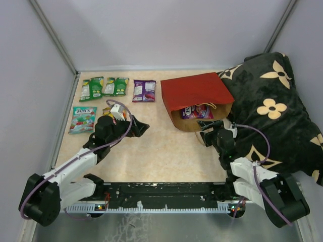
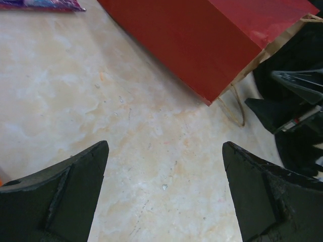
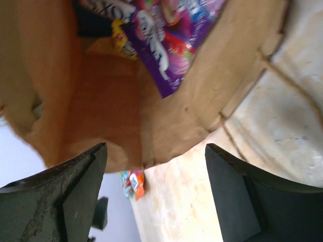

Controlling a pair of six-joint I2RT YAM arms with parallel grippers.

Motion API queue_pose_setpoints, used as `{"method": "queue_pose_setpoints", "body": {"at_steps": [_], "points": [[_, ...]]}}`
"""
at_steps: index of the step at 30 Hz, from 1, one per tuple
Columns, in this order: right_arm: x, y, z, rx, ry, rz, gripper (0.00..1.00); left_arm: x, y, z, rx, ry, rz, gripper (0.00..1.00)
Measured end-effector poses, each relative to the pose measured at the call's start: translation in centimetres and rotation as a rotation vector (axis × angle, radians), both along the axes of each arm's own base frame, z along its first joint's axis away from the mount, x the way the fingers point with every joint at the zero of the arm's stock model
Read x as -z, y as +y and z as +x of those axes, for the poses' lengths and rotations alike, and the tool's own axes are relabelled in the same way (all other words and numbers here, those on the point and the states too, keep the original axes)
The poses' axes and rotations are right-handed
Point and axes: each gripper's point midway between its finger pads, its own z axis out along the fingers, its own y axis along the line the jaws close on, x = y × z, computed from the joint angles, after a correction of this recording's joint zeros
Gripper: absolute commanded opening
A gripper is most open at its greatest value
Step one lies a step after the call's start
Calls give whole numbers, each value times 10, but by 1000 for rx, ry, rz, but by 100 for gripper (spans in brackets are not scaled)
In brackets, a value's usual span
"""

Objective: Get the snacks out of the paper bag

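Note:
The paper bag (image 1: 194,89) lies on its side, red face up, its brown mouth turned toward the arms. Snacks (image 1: 197,112) show inside the mouth. In the right wrist view a purple packet (image 3: 161,45) sits among them against the kraft wall (image 3: 101,111). My right gripper (image 1: 207,135) (image 3: 156,147) is open just outside the mouth, with the bag's lip ahead of its fingertips. My left gripper (image 1: 141,128) (image 2: 166,144) hangs open over bare table, left of the bag (image 2: 202,45). Two green packets (image 1: 91,88) (image 1: 116,86), a purple one (image 1: 144,91) and a green-white one (image 1: 83,119) lie on the table.
A black pillow with cream flowers (image 1: 272,106) fills the right side, touching the bag. The bag's string handle (image 2: 232,108) trails on the table by its mouth. Grey walls close in the table on three sides.

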Motion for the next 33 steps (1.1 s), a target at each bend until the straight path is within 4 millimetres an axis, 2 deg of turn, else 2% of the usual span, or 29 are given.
{"method": "queue_pose_setpoints", "body": {"at_steps": [5,11,22,33], "points": [[21,-9,12,90,114,-6,72,6,-15,-7,66,61,-63,100],[22,-13,36,152,134,-33,64,-1,-24,-14,123,68,-113,100],[50,-10,70,218,222,-55,54,-18,-19,-17,118,3,-106,100],[61,-13,100,302,248,-68,44,-8,-17,-22,130,35,-63,100]]}}
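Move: Inside the bag's mouth, the purple snack packet lies about 13 cm ahead of the right hand, some 2 cm to its left and 8 cm below. The paper bag's middle is some 20 cm ahead and 2 cm left, and the bag's loose handle loop lies on the table almost under this hand, about 10 cm down. From the left hand the packet is about 14 cm ahead, 24 cm right and 13 cm below. Reaching into the paper bag, the right hand goes forward about 10 cm and sinks some 6 cm towards the near end of the purple packet, tipping its fingers down and turning clockwise roughly 15 degrees each. The fingers close from wide to about half open on the way; whether they touch the packet can't be seen. The left hand, open and empty, drifts back about 2 cm. ##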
